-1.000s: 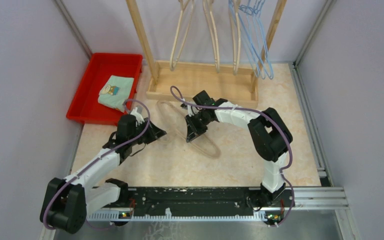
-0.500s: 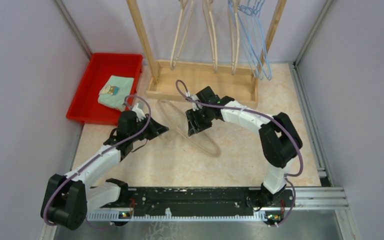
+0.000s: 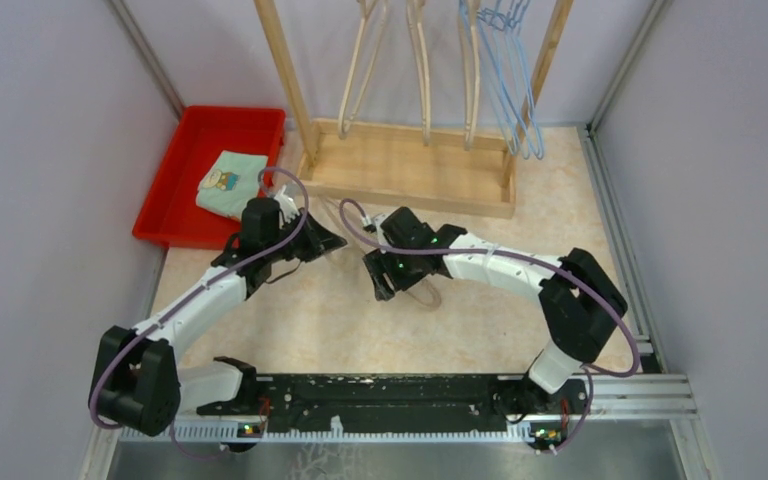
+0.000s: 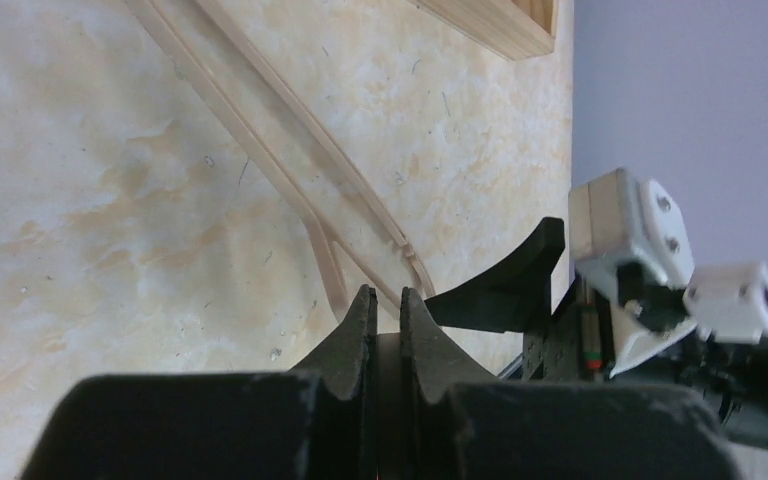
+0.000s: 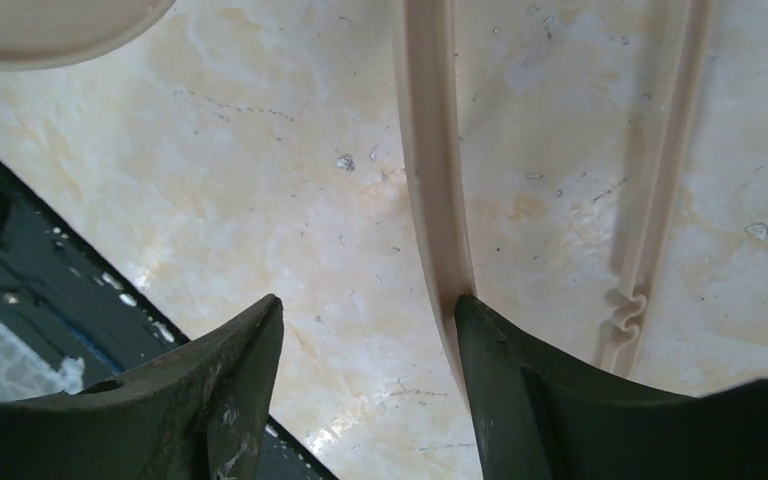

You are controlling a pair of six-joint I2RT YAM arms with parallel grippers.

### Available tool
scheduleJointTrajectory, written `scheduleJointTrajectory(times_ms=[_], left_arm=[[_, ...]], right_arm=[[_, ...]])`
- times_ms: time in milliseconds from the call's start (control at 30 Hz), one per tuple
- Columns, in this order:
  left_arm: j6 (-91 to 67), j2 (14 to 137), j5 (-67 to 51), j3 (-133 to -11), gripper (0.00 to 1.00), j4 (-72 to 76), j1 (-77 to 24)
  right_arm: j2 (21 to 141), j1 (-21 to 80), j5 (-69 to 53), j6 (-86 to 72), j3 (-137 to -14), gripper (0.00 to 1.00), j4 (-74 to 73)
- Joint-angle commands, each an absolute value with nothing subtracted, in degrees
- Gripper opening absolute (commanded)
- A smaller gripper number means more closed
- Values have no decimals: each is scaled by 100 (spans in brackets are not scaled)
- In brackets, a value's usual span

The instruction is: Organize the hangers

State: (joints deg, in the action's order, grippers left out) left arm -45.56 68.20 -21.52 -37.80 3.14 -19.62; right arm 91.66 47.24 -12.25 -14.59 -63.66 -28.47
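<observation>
A beige hanger [image 3: 427,296] is partly raised off the table between my two arms. In the left wrist view its two bars [image 4: 290,170] run down to my left gripper [image 4: 382,295], which is shut on the hanger. From above, that gripper [image 3: 336,243] sits beside the hanger's middle part. My right gripper [image 3: 384,283] hovers over the hanger's middle, open. In the right wrist view one finger of the right gripper [image 5: 365,312] touches a hanger bar [image 5: 428,150], with bare table between the jaws. More beige hangers [image 3: 425,70] and light-blue wire hangers [image 3: 516,90] hang on the rack.
The wooden rack's base [image 3: 400,180] stands just behind both grippers. A red tray [image 3: 160,190] with a folded green cloth [image 3: 230,183] sits at the back left. Walls close in on both sides. The black rail [image 3: 390,392] runs along the near edge.
My right gripper has let go of the hanger, opened and shifted slightly toward the near edge. My left gripper has shut on the hanger and shifted slightly farther back.
</observation>
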Motion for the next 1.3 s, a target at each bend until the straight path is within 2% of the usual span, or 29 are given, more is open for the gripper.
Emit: scheduleJointTrajectory(times_ms=[0, 233, 500, 733, 767, 800, 833, 867, 900, 1033, 1067, 1100, 1133, 1167, 1267], left_arm=[[-4322, 6989, -2135, -4194, 0, 408, -1942], [-4148, 7085, -2288, -4429, 0, 251, -1941], [-4050, 6919, -2362, -4460, 0, 90, -1942], [-4101, 6760, -2399, -4374, 0, 77, -1942], [-4100, 6759, -2402, -4359, 0, 79, -1942], [-4096, 6754, -2407, -4340, 0, 79, -1942], [-4088, 6759, -2415, -4329, 0, 86, -1942], [-4087, 6751, -2423, -4322, 0, 88, -1942], [-4079, 6736, -2430, -4323, 0, 80, -1942], [-3849, 6692, -2478, -4413, 0, -29, -1947], [-3707, 6720, -2499, -4496, 3, -194, -1943], [-3520, 6742, -2491, -4629, 11, -445, -1941], [-3343, 6750, -2488, -4772, 25, -671, -1936], [-3167, 6725, -2491, -4910, 46, -866, -1935], [-2869, 6460, -2219, -5240, 97, -1188, -1934]], right_arm=[[9409, 5211, 56, -1312, -6392, 65, -2633], [9904, 5611, 2919, -1887, -6417, 65, -3047], [10178, 5642, 4367, -2421, -6433, 65, -3569], [10348, 5643, 4658, -2239, -6536, 63, -3317], [10373, 5641, 4643, -2181, -6539, 61, -3258], [10393, 5638, 4566, -2094, -6540, 54, -3173], [10416, 5641, 4479, -2020, -6539, 38, -3090], [10416, 5635, 4389, -1973, -6547, 14, -3052], [10418, 5634, 4298, -1940, -6548, 0, -3028], [10099, 5639, 3671, -1713, -6375, 0, -2738], [9938, 5638, 3459, -1687, -6308, 0, -2666], [9781, 5634, 3266, -1680, -6224, 0, -2625], [9573, 5634, 3014, -1660, -6177, 0, -2614], [9419, 5636, 2836, -1657, -6144, 0, -2647], [9009, 5634, 2443, -1696, -6084, 0, -2884]])
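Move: Some 8 cm to the right hand's right, 2 cm ahead and 5 cm below lies the right-hand end of the hanger, whose hook the left fingers already pinch, about 7 cm ahead, 7 cm left and 4 cm above the right hand. The middle of the rack's wooden tray is roughly 22 cm ahead of the right hand, 6 cm right and 5 cm below. From the left hand the hanger's right-hand end is about 17 cm right, 6 cm back and 8 cm below. Swinging some 8 cm to the right, 5 cm forward and 4–5 cm down with open fingers, the right hand follows the hanger's frame towards its right-hand end, rolling about 40 degrees so that the fingers point down and forward, then pinches the frame and eases slightly back and left. The left hand keeps the hook, lifts it about 4 cm, then opens. ##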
